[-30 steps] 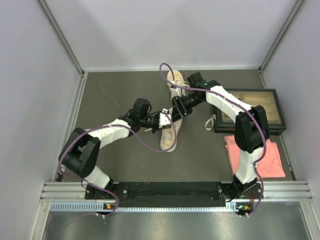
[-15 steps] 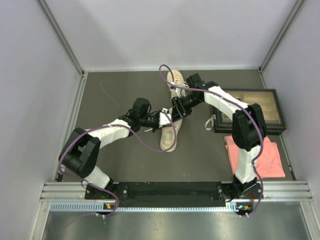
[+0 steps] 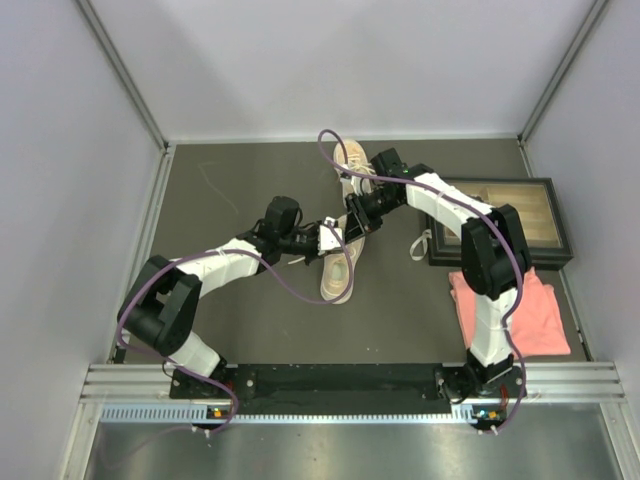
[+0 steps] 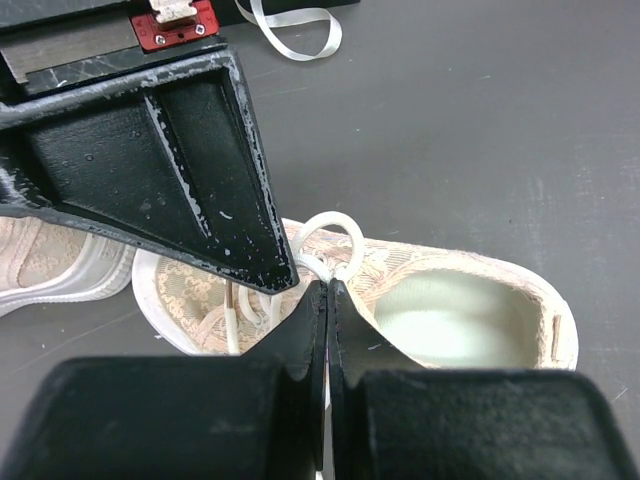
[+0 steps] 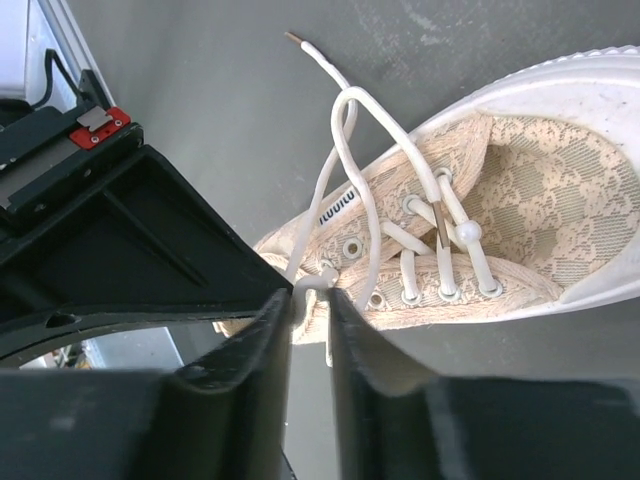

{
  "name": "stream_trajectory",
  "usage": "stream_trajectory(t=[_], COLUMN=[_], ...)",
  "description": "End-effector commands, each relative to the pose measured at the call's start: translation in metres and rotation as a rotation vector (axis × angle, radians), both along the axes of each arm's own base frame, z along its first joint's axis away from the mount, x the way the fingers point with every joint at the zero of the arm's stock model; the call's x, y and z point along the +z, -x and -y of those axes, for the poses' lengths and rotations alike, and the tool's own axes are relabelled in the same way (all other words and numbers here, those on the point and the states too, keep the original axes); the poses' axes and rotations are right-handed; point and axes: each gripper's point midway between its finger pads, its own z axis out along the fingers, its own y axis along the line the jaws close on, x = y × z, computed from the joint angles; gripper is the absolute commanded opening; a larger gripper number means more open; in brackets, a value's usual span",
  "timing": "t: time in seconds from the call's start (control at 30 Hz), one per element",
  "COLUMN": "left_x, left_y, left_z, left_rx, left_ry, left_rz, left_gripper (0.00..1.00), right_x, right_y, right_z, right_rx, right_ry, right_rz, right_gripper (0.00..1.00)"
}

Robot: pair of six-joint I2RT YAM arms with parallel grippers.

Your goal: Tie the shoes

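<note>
Two beige lace-pattern shoes lie mid-table: the near shoe (image 3: 338, 275) and the far shoe (image 3: 352, 158). Both grippers meet over the near shoe's laces. My left gripper (image 3: 330, 238) (image 4: 328, 290) has its jaws pressed together on a white lace, and a small loop (image 4: 330, 228) stands just beyond the tips, above the shoe (image 4: 450, 310). My right gripper (image 3: 352, 222) (image 5: 310, 292) is open by a narrow gap, with a lace strand (image 5: 350, 150) running down between its fingertips over the shoe (image 5: 520, 220). A lace tip lies on the floor.
A dark-framed wooden box (image 3: 510, 215) sits at the right, with a white strap (image 3: 420, 243) beside it. A pink cloth (image 3: 510, 315) lies in front of the box. Grey walls enclose the dark table on three sides.
The right arm's elbow has swung slightly left while its gripper stayed over the near shoe. The left arm and both shoes have not moved.
</note>
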Motion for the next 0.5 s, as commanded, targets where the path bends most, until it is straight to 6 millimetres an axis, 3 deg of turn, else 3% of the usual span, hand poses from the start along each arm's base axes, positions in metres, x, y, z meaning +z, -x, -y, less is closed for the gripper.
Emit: stream_trajectory(t=[0.0, 0.07, 0.2, 0.27, 0.3, 0.4, 0.47], left_x=[0.022, 0.022, 0.021, 0.023, 0.024, 0.037, 0.042], left_y=[-0.004, -0.004, -0.004, -0.005, -0.007, -0.021, -0.025], left_z=[0.003, 0.003, 0.001, -0.002, -0.004, -0.024, -0.041], left_rx=[-0.002, 0.003, 0.011, 0.030, 0.054, 0.157, 0.163], left_ry=[0.051, 0.049, 0.047, 0.036, 0.029, 0.029, 0.027], left_rz=[0.071, 0.073, 0.068, 0.066, 0.052, -0.011, -0.071], left_gripper=[0.00, 0.00, 0.00, 0.12, 0.29, 0.46, 0.50], right_x=[0.017, 0.017, 0.018, 0.018, 0.020, 0.022, 0.021], right_y=[-0.006, -0.006, -0.006, -0.008, -0.010, -0.012, -0.012], right_z=[-0.007, -0.006, -0.006, -0.004, -0.004, -0.004, -0.004], right_rx=[0.017, 0.017, 0.020, 0.009, 0.003, -0.005, -0.006], right_ry=[-0.048, -0.046, -0.046, -0.046, -0.045, -0.050, -0.048], right_rz=[0.040, 0.041, 0.055, 0.069, 0.077, 0.088, 0.086], right_gripper=[0.11, 0.00, 0.00, 0.00, 0.00, 0.00, 0.00])
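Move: The lace loop stands between my two gripper tips, about 1 cm to the right of my left hand and 1 cm above it, and practically at my right hand's pads. From my left hand, the near shoe's middle is some 3 cm back, level sideways and 7 cm below. The far shoe lies roughly 18 cm ahead, 2 cm right and 8 cm below; the loose white strap is some 20 cm right, level ahead and 11 cm lower. I shut my right fingers on the lace at the base of the loop and keep that hand where it is over the shoe. Only then do my left fingers, until now closed on the lace, let go and open to about half. As they part, my left hand starts off leftward and a little forward and up, away from the loop, about 1.5 cm with a slight turn. ##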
